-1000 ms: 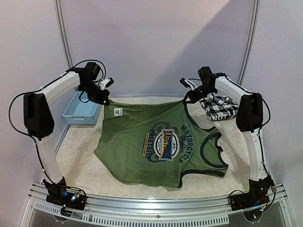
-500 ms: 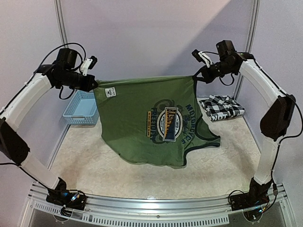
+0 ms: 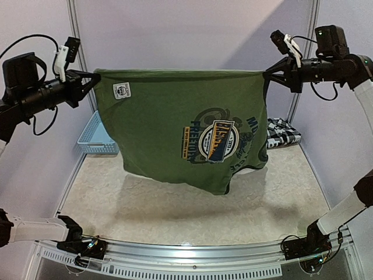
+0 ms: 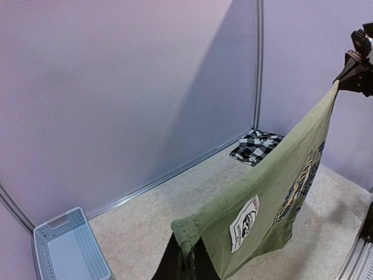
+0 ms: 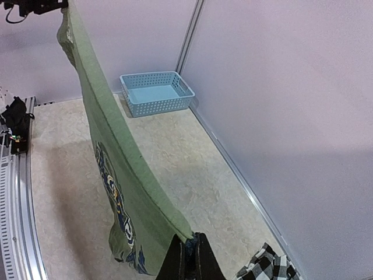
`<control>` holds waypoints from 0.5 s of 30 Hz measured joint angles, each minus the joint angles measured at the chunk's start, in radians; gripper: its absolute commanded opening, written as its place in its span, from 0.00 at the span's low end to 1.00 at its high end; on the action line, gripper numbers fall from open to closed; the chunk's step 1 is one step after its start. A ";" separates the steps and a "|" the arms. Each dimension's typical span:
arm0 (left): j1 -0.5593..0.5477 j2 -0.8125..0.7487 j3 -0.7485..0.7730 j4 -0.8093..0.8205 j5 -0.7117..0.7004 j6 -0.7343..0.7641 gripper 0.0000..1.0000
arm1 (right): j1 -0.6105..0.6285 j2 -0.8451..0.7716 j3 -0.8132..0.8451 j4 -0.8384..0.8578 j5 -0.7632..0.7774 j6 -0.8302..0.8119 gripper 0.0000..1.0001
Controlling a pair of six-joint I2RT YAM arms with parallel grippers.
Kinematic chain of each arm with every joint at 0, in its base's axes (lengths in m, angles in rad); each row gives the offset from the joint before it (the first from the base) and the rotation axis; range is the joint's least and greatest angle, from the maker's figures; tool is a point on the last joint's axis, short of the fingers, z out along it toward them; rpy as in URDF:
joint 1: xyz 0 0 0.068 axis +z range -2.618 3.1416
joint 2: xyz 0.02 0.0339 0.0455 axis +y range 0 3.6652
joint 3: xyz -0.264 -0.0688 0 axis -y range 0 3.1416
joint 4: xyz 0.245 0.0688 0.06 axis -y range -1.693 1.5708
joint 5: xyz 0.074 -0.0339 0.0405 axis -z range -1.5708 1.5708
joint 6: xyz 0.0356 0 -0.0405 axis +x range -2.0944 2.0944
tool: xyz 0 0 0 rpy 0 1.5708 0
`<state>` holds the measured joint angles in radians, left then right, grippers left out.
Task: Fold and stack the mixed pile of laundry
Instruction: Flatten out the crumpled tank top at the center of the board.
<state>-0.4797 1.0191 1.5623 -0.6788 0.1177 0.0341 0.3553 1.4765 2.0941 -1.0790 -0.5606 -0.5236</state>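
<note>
The olive-green sleeveless shirt [image 3: 175, 125] hangs in the air, stretched taut by its side edge between both grippers, its blue-orange emblem [image 3: 218, 142] facing the camera. My left gripper [image 3: 92, 79] is shut on the hem's left corner [image 4: 187, 228]. High at the right, my right gripper [image 3: 269, 74] is shut on the side edge's other end [image 5: 185, 236]. The shirt's lower end dangles above the table without touching it. The black-and-white checked shirt [image 3: 283, 132] lies folded at the back right, partly hidden behind the green one; it shows again in the wrist views [image 4: 255, 146] [image 5: 271, 266].
A light blue lattice basket [image 3: 95, 136] stands at the back left, empty [image 5: 156, 93]. White walls with metal posts [image 3: 74, 29] close the back and sides. A metal rail [image 3: 192, 255] runs along the near edge.
Both arms have risen and spread apart, lifting the green shirt fully off the table and pulling its side edge straight and high.
</note>
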 measured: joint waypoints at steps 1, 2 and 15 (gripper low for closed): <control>-0.020 -0.014 0.006 -0.005 -0.001 -0.004 0.00 | 0.005 -0.023 0.008 -0.016 -0.002 -0.009 0.00; -0.035 -0.030 0.010 -0.009 -0.002 -0.007 0.00 | 0.006 -0.042 0.014 -0.025 -0.005 -0.014 0.00; -0.084 -0.166 0.180 -0.105 0.082 -0.050 0.00 | 0.013 -0.238 0.113 -0.065 -0.182 -0.029 0.00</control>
<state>-0.5632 0.8536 1.7428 -0.7834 0.1993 -0.0162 0.3683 1.2385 2.2066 -1.1439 -0.7422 -0.5522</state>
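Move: Each gripper already pinches one end of the tank top's upper edge, high over the board. The board centre lies about 24 cm right and 9 cm ahead of the left gripper, roughly 46 cm below; from the right gripper it is some 19 cm left, 5 cm ahead and 45 cm below. Near table level, the blue basket is about 28 cm ahead and 21 cm left of the left gripper; the folded plaid shirt is 27 cm ahead and 26 cm right of the right one. Keep both grippers shut on the tank top's edge and carry it back towards the bases and up together, away from the basket and the plaid shirt: left about 11 cm back and 8 cm up, right a bit farther back. Let the two hands drift slightly apart, tip the fingers upward 10 to 15 degrees, and slow near the end. ##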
